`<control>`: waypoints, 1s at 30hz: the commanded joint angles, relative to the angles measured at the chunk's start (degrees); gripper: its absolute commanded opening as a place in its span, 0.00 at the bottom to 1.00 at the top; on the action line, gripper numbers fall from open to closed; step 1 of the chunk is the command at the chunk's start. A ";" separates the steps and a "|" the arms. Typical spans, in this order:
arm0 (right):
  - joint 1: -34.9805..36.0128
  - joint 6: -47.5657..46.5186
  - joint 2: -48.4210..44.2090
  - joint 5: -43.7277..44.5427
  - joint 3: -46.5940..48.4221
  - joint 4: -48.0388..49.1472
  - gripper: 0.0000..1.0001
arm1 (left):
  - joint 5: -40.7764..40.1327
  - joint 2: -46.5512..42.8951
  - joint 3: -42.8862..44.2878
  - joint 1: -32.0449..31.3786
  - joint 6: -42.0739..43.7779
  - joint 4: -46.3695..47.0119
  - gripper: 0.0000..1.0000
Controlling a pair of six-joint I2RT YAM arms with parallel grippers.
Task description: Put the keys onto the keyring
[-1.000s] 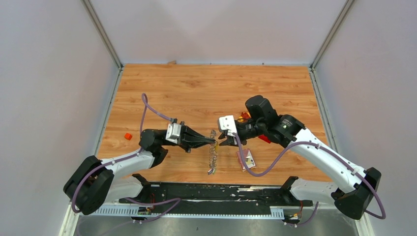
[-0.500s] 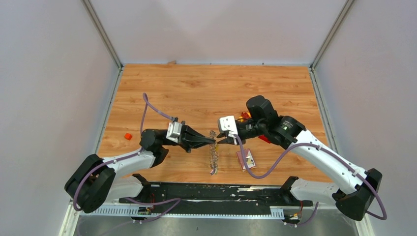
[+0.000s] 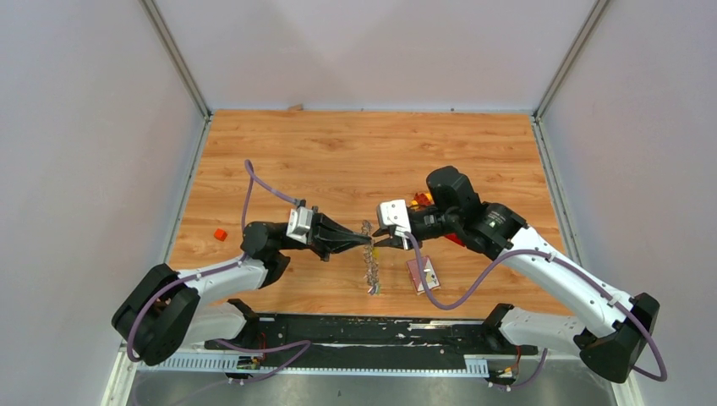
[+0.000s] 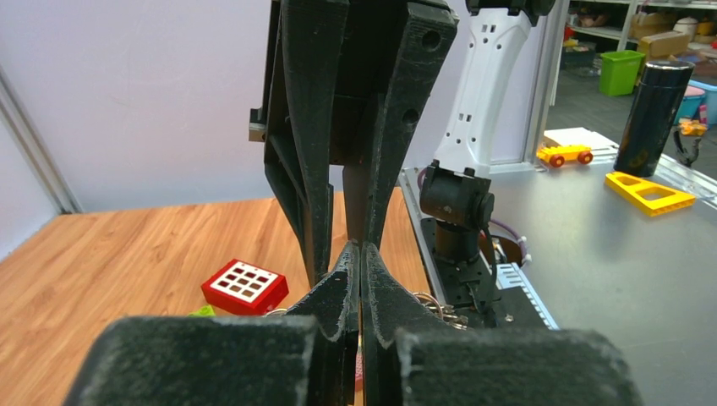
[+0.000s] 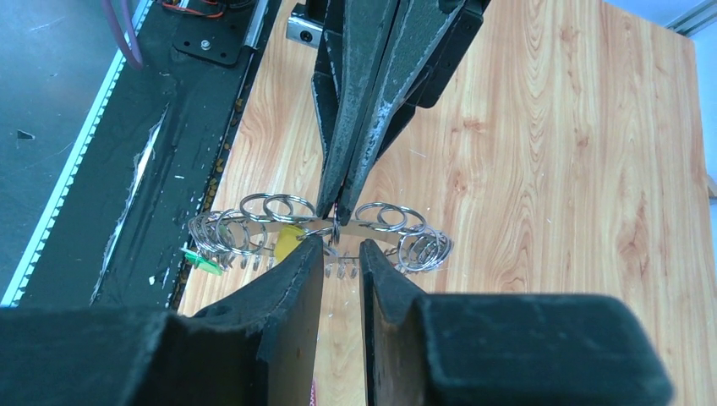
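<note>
The keyring (image 3: 369,262) hangs as a chain of silver split rings between both grippers, its lower end in the air above the wood. In the right wrist view the keyring (image 5: 279,222) stretches sideways, with a yellow key tag (image 5: 290,239) and a green tag (image 5: 199,260) on it. My left gripper (image 3: 367,243) is shut on the keyring's thin metal band (image 5: 338,222). My right gripper (image 5: 340,245) faces it, its fingertips just short of the band. Its jaws stand a narrow gap apart, and the floor shows between them. In the left wrist view my left gripper (image 4: 361,254) shows shut.
A red block with white buttons (image 4: 245,286) lies under the right arm, beside a yellow-red toy (image 3: 418,201). A flat pinkish card (image 3: 423,275) lies right of the keyring. A small orange cube (image 3: 220,234) sits at the left. The black base rail (image 3: 372,330) runs along the near edge.
The right gripper's jaws have narrowed a little and now hold still. The keyring's lower end has swung slightly to the right. The left gripper stays shut.
</note>
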 commanded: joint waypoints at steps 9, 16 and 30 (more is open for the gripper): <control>0.39 2.17 -0.68 -0.20 0.13 3.99 0.17 | -2.15 0.21 0.54 0.19 -0.12 4.00 0.00; 0.39 2.83 -0.37 -0.41 -0.92 5.42 0.12 | -2.23 0.22 0.45 0.20 -0.29 4.20 0.00; 0.47 -0.98 -0.64 3.62 4.36 -2.62 0.00 | -3.01 -0.20 -0.22 0.68 6.16 -2.74 0.00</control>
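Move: Just about 1 cm to the right hand's left, level in height and depth, is the small ring in the left fingertips, where the keyring hangs; it lies roughly 1 cm right of the left hand. From the right hand, the yellow key hangs about 2 cm back, 1 cm left and 3 cm lower. The card box lies on the table some 12 cm right, 1 cm back and 24 cm below. Closing its slightly open fingers, the right hand pinches the small ring right at the left gripper's tips, after easing under half a centimetre up and left; it then sinks back about as much. The left hand keeps its shut grip on the ring, and late on both creep forward roughly half a centimetre, their wrists almost unturned. ##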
